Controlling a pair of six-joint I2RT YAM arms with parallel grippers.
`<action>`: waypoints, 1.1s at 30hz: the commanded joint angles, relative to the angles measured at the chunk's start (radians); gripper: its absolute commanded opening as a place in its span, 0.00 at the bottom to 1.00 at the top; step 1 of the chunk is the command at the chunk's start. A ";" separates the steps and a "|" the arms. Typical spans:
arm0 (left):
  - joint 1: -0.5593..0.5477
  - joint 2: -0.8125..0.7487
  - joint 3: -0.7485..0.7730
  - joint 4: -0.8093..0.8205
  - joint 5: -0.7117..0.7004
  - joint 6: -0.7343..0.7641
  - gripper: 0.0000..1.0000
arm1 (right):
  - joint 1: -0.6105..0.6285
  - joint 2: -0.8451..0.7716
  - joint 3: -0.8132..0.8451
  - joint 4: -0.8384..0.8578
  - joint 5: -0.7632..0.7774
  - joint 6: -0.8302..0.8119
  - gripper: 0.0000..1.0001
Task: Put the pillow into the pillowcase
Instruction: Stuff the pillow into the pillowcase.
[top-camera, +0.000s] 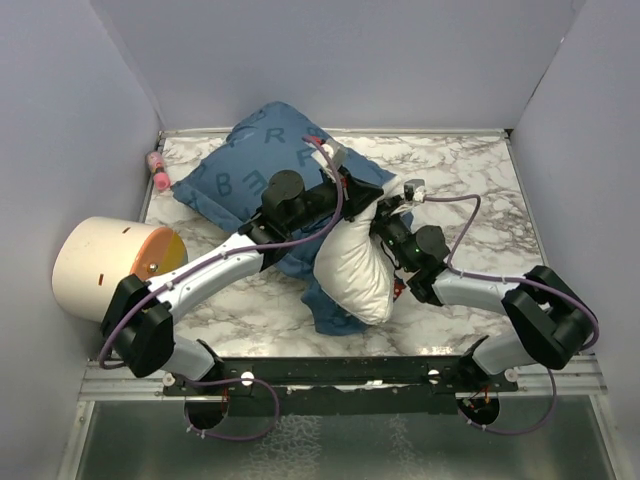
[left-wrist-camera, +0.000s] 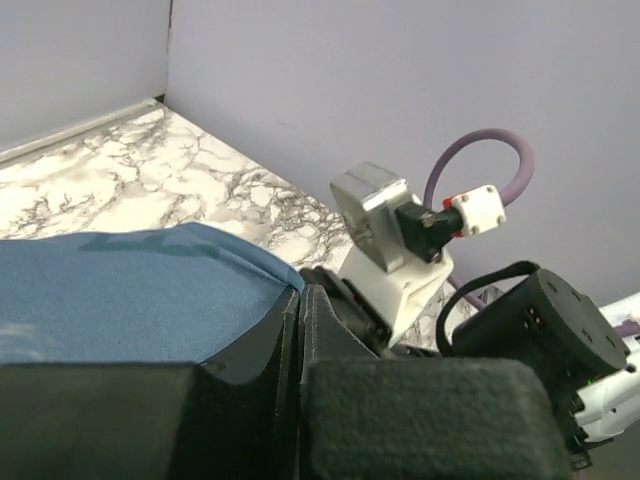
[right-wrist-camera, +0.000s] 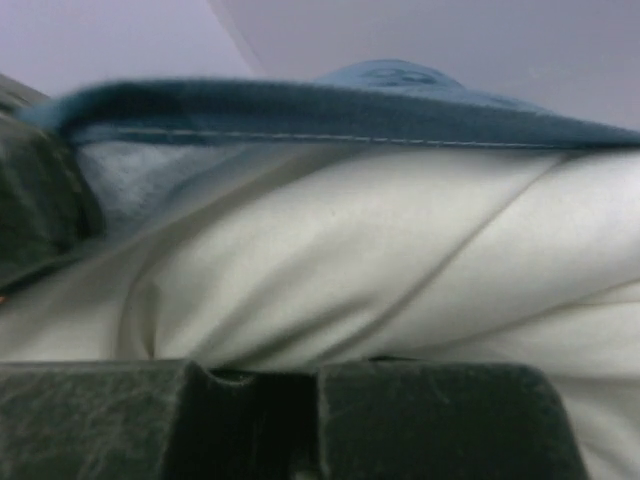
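The blue pillowcase (top-camera: 250, 170) lies at the back left of the marble table, its open end facing the middle. The white pillow (top-camera: 352, 270) sticks out of that opening toward the near edge, with its far end inside the sack. My left gripper (top-camera: 368, 195) is shut on the upper hem of the pillowcase (left-wrist-camera: 120, 290), fingertips pressed together (left-wrist-camera: 300, 290). My right gripper (top-camera: 387, 225) sits at the pillow's right flank, shut on bunched white pillow fabric (right-wrist-camera: 350, 260), with the blue hem (right-wrist-camera: 300, 110) just above it. Dark letters show on the pillowcase.
A cream cylinder (top-camera: 100, 265) with an orange face lies at the left edge. A small pink object (top-camera: 157, 170) sits in the back left corner. Grey walls close in three sides. Bare marble (top-camera: 470, 180) lies to the right.
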 joint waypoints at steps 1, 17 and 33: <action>-0.144 0.064 0.123 0.112 0.359 -0.106 0.00 | 0.008 0.092 0.041 -0.112 0.192 0.005 0.02; -0.065 0.078 -0.256 0.225 0.267 -0.163 0.00 | -0.229 0.291 0.061 -0.160 -0.331 0.031 0.20; 0.098 0.279 -0.296 0.082 0.122 -0.198 0.00 | -0.229 -0.708 -0.123 -0.920 -0.384 -0.206 0.80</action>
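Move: Just below and behind the closed left fingers, which hold the pillowcase's rim, the exposed part of the pillow has its middle about 8 cm back, 3 cm left and 16 cm down. The case's body centres roughly 6 cm ahead of that hand, 20 cm left and 21 cm lower. From the right hand, already gripping at the mouth, the pillow's middle is some 6 cm back, 5 cm left and 9 cm below; the case's body is 9 cm ahead, 22 cm left and 12 cm below. Lowering the held rim beside the pillow, the left hand sinks about 16 cm, drifting right and then back left, rolling some 20 degrees with its fingers still shut. The right hand first pushes down, forward and right, then opens wide and lets go, drawing back and farther right while rising about 6 cm, to end close beside the pillow's right flank. ##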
